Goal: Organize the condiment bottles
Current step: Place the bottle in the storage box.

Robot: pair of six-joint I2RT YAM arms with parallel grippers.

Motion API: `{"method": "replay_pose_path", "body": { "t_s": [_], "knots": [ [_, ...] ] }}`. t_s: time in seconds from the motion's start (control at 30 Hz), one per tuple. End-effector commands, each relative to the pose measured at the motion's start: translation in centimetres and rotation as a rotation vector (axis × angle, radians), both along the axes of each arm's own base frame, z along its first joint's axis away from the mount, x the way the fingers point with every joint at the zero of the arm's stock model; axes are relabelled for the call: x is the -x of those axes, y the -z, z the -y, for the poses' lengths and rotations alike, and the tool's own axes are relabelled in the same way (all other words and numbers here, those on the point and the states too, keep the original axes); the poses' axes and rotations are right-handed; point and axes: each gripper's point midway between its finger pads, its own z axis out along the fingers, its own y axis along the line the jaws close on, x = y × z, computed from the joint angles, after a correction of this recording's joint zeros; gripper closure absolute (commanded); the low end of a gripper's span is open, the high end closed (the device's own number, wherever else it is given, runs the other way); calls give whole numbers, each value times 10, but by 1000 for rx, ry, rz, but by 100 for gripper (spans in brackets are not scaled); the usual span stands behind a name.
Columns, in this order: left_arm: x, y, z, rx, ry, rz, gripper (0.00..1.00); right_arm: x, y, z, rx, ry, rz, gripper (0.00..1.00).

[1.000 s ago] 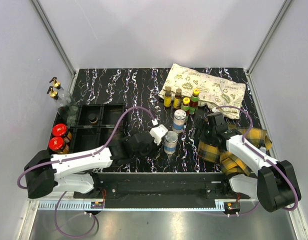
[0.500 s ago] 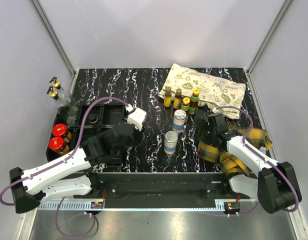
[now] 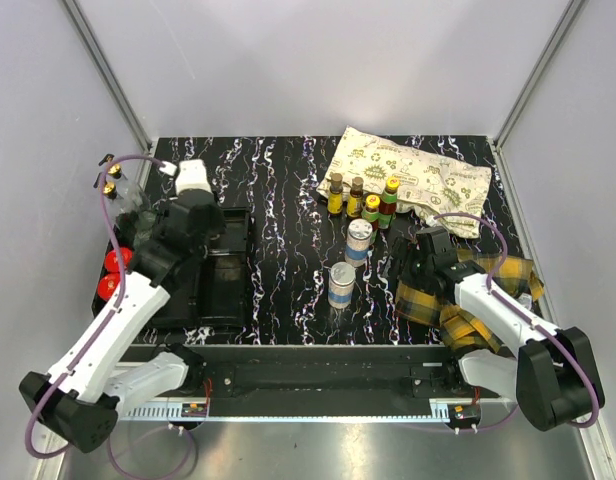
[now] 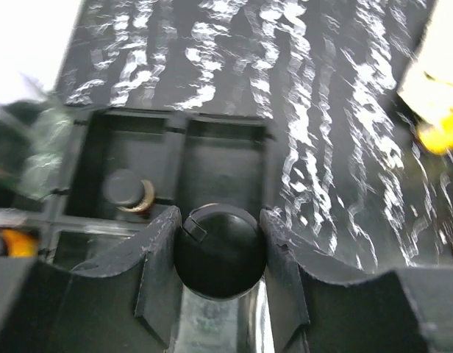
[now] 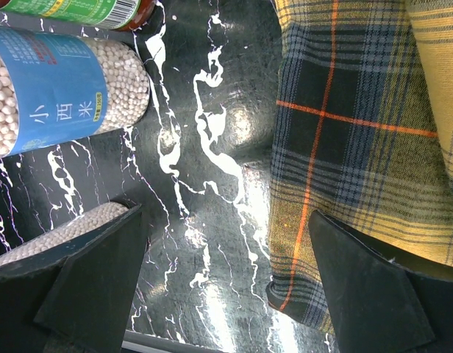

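My left gripper (image 4: 218,246) is shut on a tiny dark bottle with a black cap (image 4: 220,259), held above the back of the black tray (image 3: 233,300). In the top view that gripper (image 3: 202,232) hangs over the tray's far compartments. Another tiny dark bottle (image 4: 128,193) stands in the compartment to the left. Two blue-white shakers (image 3: 359,241) (image 3: 341,284) and several yellow and green sauce bottles (image 3: 372,205) stand mid-table. My right gripper (image 5: 226,272) is open over bare table, between a shaker (image 5: 57,92) and the plaid cloth (image 5: 359,132).
Two red-lidded jars (image 3: 110,272) sit at the tray's left edge, and gold-capped clear bottles (image 3: 112,186) stand behind them against the left wall. A printed cloth lies at the back right. The plaid cloth (image 3: 478,295) lies under the right arm.
The left arm has swung from beside the shakers in mid-table to the left and back, over the tray. The right arm has not moved.
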Motion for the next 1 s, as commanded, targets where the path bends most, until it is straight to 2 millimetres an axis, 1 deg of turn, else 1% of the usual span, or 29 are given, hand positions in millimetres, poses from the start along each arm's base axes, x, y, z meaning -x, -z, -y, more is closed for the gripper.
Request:
{"method": "replay_pose_path", "body": {
  "t_s": [0.0, 0.07, 0.1, 0.17, 0.2, 0.37, 0.4, 0.5, 0.67, 0.7, 0.73, 0.97],
  "knots": [
    [-17, -29, -38, 82, -170, 62, 100, -7, -8, 2, -7, 18, 45, 0],
    [-23, -23, -47, 111, -203, 42, 100, -7, -7, 2, -1, 17, 43, 0],
    [-26, -20, -63, 122, -253, 38, 100, -8, -7, 2, 1, 16, 40, 0],
    [-31, -13, -73, 161, -288, 26, 100, -8, -6, 2, 2, 15, 36, 0],
    [-32, -11, -86, 174, -333, 26, 100, -8, -5, 1, 3, 12, 33, 0],
    [-43, -7, -108, 222, -437, 53, 100, -9, -3, 1, 6, 7, 23, 0],
    [-43, -7, -116, 220, -472, 58, 100, -9, -4, 0, 3, 3, 22, 0],
    [-47, -3, -129, 224, -526, 59, 100, -10, -3, 1, 11, 3, 23, 0],
    [-52, 7, -139, 226, -575, 50, 100, -11, -1, 1, 15, -2, 15, 0],
    [-53, 12, -141, 220, -590, 45, 100, -11, -1, 0, 16, -3, 13, 0],
    [-54, 13, -148, 219, -611, 49, 100, -12, -1, 0, 14, -5, 13, 0],
    [-57, 37, -162, 202, -681, 4, 100, -11, 4, -1, 17, -10, 1, 0]
  ]
}}
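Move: Above the storage box, the left hand holds the second black-capped bottle; the box's rear middle compartment, its likely place, lies about 8 cm ahead, 10 cm left and 20 cm below. The first black-capped bottle stands in it, 7 cm ahead of the hand and 9 cm left. The clear bottles rise some 7 cm ahead and 20 cm left; the red-lidded jars are 3 cm back and 20 cm left. From the right hand, that compartment is about 10 cm ahead and 50 cm left, roughly level. Sweeping left about 15 cm, fast at first and then easing, the left hand carries the bottle over the box towards the rear middle compartment, the clear bottles coming up close on its left. It also drifts some 5 cm forward and, after a slight rise, sinks about as much, while the wrist swings roughly 35 degrees counter-clockwise and rolls a little, left side down. The fingers keep their hold on the bottle. ##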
